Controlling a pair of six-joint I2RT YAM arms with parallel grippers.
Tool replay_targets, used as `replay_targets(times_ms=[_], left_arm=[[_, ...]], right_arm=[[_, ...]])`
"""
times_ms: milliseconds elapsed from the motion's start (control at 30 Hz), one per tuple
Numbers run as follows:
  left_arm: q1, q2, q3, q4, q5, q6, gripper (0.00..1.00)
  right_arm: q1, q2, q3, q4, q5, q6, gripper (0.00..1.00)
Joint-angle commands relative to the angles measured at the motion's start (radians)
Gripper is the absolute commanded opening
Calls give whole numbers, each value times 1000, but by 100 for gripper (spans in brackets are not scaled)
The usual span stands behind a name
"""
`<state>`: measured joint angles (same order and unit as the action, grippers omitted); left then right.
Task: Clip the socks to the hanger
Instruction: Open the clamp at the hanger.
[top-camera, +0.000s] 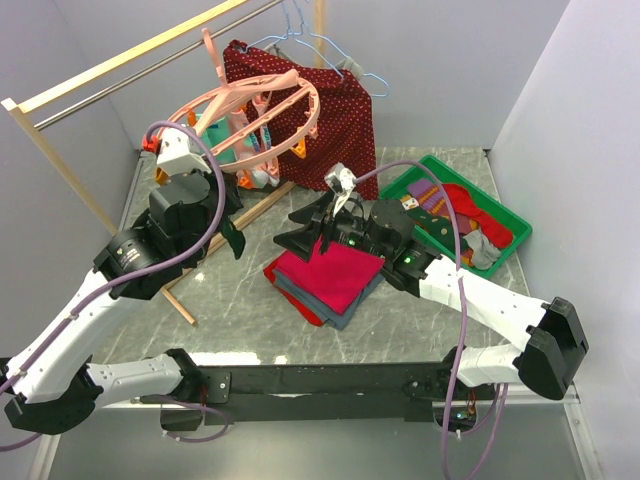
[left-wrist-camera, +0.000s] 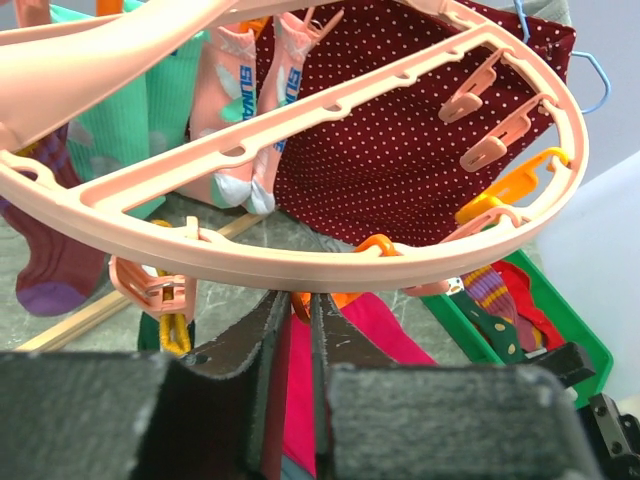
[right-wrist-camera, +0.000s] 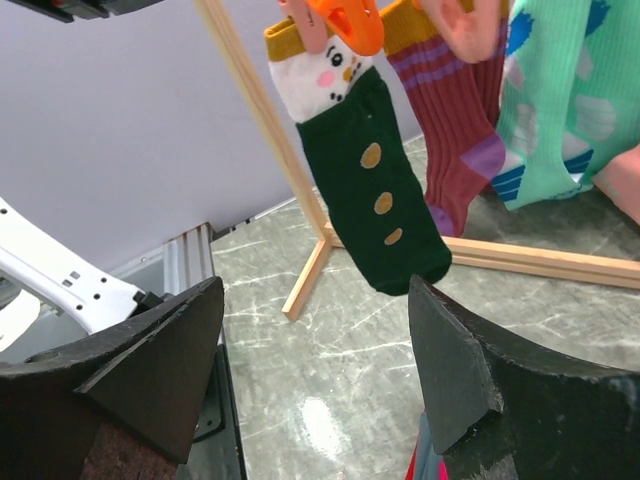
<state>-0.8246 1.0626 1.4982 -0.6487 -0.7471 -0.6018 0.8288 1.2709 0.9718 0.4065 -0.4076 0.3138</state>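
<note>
The pink round hanger hangs from the rail, and its rim crosses the left wrist view. Clipped socks dangle from it: a pink pair, a mint one, a maroon one with a purple toe and a dark green dotted one. More socks lie in the green tray. My left gripper is shut on an orange clip under the hanger's near rim. My right gripper stands open with nothing between its fingers, high over the table and below the green sock.
A green tray sits at the right. A folded red and grey cloth stack lies mid-table under the right arm. A dark red dotted garment and blue wire hangers hang behind. The wooden rack has feet on the table.
</note>
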Motion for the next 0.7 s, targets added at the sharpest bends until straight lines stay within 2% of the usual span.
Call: replay_targets(times_ms=[0, 267, 467, 667], left_arm=[[-5, -21, 5, 26, -25, 22, 13], [-5, -27, 14, 15, -50, 43, 13], [-2, -30, 16, 35, -81, 69, 20], [24, -23, 16, 60, -66, 89, 20]], right_arm=[[10, 1, 30, 68, -48, -36, 80], [9, 80, 117, 129, -100, -47, 80], [7, 160, 211, 172, -105, -50, 79], [7, 251, 310, 215, -99, -45, 79]])
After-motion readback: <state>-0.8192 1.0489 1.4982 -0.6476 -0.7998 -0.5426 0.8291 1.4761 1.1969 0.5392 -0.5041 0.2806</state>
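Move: The orange clamp under the pink rim is already between the left fingertips, about 1 cm ahead, 1 to the right and 1 above. Left of the left hand by some 5 cm and 1 cm ahead is the pink clamp carrying the snowman sock; another pink clamp is about 4 cm ahead and 5 to the right. From the right hand, the orange clamp lies about 5 cm ahead, 10 to the left and 10 higher. Bring the open right gripper up about 5 cm and left nearly as far, with a little forward, towards the orange clamp, turning its wrist some 10 degrees so the fingertips lift slightly. Meanwhile keep the left fingers nearly shut on that clamp and ease it about 1.5 cm to the left. ##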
